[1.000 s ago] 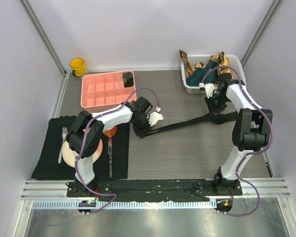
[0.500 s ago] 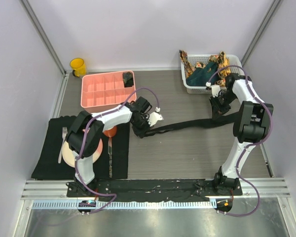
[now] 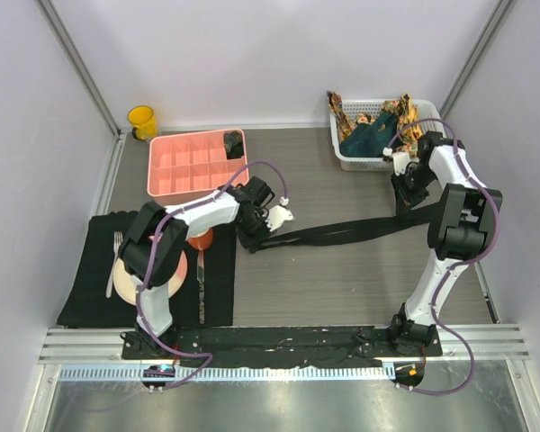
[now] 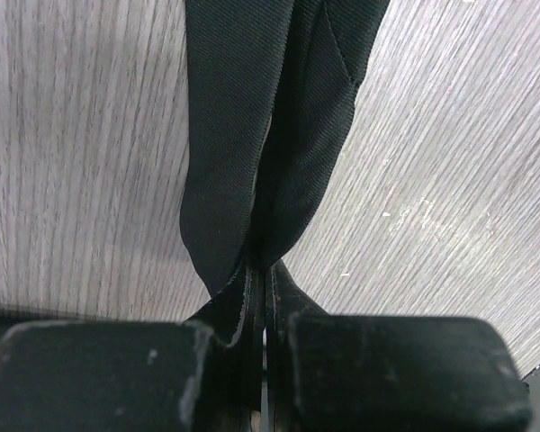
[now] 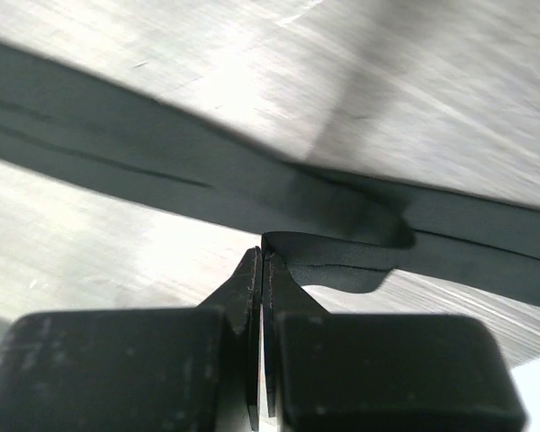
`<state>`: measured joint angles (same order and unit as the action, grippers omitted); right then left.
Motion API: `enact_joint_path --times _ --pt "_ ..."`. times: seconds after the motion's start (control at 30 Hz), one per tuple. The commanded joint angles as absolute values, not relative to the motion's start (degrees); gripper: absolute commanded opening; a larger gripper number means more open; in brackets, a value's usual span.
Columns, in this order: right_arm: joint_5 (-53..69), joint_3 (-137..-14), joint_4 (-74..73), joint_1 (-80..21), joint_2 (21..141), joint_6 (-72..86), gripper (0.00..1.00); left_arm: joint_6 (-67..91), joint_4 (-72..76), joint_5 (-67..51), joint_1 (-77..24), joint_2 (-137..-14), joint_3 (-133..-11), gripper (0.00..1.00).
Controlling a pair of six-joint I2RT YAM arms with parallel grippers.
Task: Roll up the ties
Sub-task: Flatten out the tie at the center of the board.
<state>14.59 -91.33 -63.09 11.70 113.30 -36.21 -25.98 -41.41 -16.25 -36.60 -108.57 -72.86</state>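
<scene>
A plain black tie (image 3: 342,231) lies stretched across the table between my two grippers. My left gripper (image 3: 255,237) is shut on its left end; in the left wrist view the folded black tie (image 4: 252,135) runs away from the shut left gripper (image 4: 265,274). My right gripper (image 3: 407,205) pinches it short of the other end; the right wrist view shows the right gripper (image 5: 265,255) shut on a raised fold of the black tie (image 5: 207,180). A dark teal tie (image 3: 364,137) and orange-yellow patterned ties (image 3: 338,109) lie in the white basket (image 3: 351,164).
A pink compartment tray (image 3: 184,166) at back left holds a rolled black item (image 3: 234,142). A yellow cup (image 3: 142,121) stands behind it. On the black mat (image 3: 85,288) at front left are a plate (image 3: 121,281), a fork (image 3: 114,261) and a knife (image 3: 201,283).
My right gripper has moved right with its fold of the black tie, which now lies straighter. The left gripper has stayed put.
</scene>
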Motion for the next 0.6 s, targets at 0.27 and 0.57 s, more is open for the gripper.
enact_joint_path --times 0.27,0.57 --pt "6.1 -96.7 -58.5 17.7 118.8 -34.6 0.01 -30.3 -42.1 -19.8 -35.6 -99.3 -69.2 0.28" --pt "2.4 -94.0 -55.2 19.2 120.2 -33.4 0.01 -27.4 -37.8 -19.3 -35.2 -93.3 -69.9 0.53"
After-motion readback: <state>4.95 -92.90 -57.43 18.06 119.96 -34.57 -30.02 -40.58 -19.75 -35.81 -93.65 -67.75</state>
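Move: The left hand already pinches the tie's left end, low on the board; from it the orange mug stands about 12 cm to the left and 3 cm ahead, the knife 12 cm left and 9 cm back. The right hand already holds a raised flap of black cloth. From it the tie's right stretch lies about 6 cm right, level fore and aft and 5 cm below, with the white basket's middle some 19 cm straight ahead. The left fingers let go of the tie's left end: after easing about 1 cm left and slightly back, they open to about half and the hand rises some 6 cm, tilting a little. Still shut on its flap, the right hand draws it about 7 cm right along the tie, arcing forward and back, turns slightly clockwise, then sinks about 4 cm towards the board. ##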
